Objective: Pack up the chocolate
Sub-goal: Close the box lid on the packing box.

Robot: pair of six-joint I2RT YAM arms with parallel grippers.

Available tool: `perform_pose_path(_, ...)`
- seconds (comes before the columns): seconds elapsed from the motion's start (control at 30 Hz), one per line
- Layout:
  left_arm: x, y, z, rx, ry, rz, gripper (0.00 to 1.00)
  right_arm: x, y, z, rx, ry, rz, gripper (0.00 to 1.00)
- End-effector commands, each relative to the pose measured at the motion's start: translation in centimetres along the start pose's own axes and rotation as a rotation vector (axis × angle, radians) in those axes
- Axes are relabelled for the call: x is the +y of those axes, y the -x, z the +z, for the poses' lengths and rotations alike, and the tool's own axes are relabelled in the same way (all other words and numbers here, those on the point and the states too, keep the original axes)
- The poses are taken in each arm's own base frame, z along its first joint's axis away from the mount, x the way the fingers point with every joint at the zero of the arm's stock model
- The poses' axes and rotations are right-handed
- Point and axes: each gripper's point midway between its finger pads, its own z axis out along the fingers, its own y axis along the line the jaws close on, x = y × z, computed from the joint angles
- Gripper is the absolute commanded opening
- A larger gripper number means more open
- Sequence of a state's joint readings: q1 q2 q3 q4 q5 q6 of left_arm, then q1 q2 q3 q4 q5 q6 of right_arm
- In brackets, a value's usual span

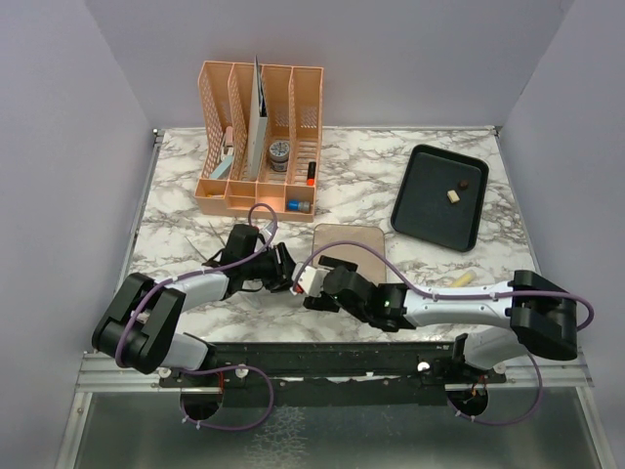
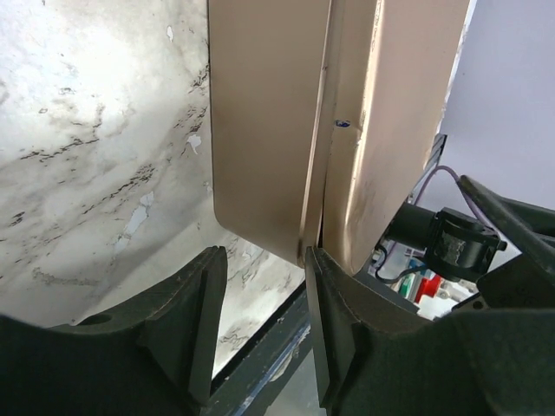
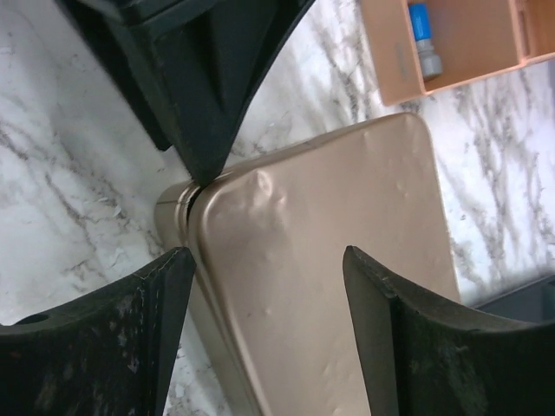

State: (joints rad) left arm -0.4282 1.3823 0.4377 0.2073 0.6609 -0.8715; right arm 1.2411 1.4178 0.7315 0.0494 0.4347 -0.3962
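The square gold tin (image 1: 349, 246) lies on the marble table with its lid on. A dark chocolate (image 1: 465, 183) and a cream chocolate (image 1: 453, 195) sit in the black tray (image 1: 420, 210). My left gripper (image 1: 284, 271) is at the tin's near-left corner. In the left wrist view the tin (image 2: 269, 130) fills the top, and the left gripper (image 2: 260, 329) is partly closed with one fingertip (image 2: 325, 260) at the seam between lid and base. My right gripper (image 3: 264, 338) stands open with one finger beside the tin (image 3: 329, 260), the other over its lid. The left finger (image 3: 199, 104) touches the corner seam.
A peach desk organiser (image 1: 259, 137) with small items stands at the back left; its corner (image 3: 460, 43) shows in the right wrist view. A pale piece (image 1: 459, 278) lies on the table by the right arm. Both arms crowd the table's front middle.
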Motion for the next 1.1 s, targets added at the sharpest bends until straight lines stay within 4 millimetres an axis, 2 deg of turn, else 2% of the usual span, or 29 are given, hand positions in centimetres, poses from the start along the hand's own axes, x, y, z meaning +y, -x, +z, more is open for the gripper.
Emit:
perform_pose_path(0.0, -0.2, 0.6, 0.4, -0.019, 0.008, 0.036, 0.47, -1.4, 1.4, 0.4, -0.051, -0.099, -0.044, 0.72)
perform_pose_path(0.17, 0.4, 0.4, 1.1, -0.004, 0.030, 0.035, 0.47, -1.1, 2.1, 0.2, -0.062, -0.140, -0.104, 0.65)
perform_pose_path(0.3, 0.3, 0.3, 1.3, 0.001, 0.031, 0.035, 0.47, 0.2, 2.0, 0.3, -0.056, -0.118, -0.145, 0.69)
perform_pose_path(0.4, 0.3, 0.5, 1.2, -0.010, 0.038, 0.042, 0.47, 0.5, 1.1, 0.7, -0.031, -0.125, -0.158, 0.69)
perform_pose_path(0.53, 0.6, 0.5, 1.2, -0.013, 0.062, 0.049, 0.47, -0.3, 0.5, 0.7, -0.011, -0.195, -0.155, 0.63)
perform_pose_path(0.87, 2.0, 0.5, 1.4, -0.010, 0.137, 0.075, 0.47, -2.3, 2.6, -0.7, -0.083, -0.309, -0.109, 0.35)
perform_pose_path(0.97, 2.0, 0.4, 1.4, -0.005, 0.137, 0.074, 0.47, -2.6, 3.1, -1.0, -0.096, -0.333, -0.082, 0.32)
perform_pose_path(1.07, 1.1, 0.5, 1.1, -0.012, 0.110, 0.089, 0.47, -3.4, 3.5, -1.5, -0.113, -0.375, 0.050, 0.32)
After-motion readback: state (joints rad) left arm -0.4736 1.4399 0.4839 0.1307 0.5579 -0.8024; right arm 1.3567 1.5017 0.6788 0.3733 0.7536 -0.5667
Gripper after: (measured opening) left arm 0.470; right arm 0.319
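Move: The closed-over box lid, still proud at its near-left corner, has its middle roughly 6 cm ahead of the right hand, 6 cm to its right and 3 cm lower; that near-left corner is almost under the right fingers. From the right hand, the blue-capped bottle is about 19 cm ahead and 6 cm left, the dark tray some 21 cm ahead and 28 cm right. For the left hand, the lid's middle lies about 6 cm ahead and 12 cm right, near its own height. At the lid's near-left corner the right hand works left some 2 cm, dips back down and right, then rises about 3 cm, its fingers tipping up some 15 degrees and closing from wide to about a third open. The half-open left hand edges 1 cm right towards the box side, then comes back and sinks 2 cm beside it. ##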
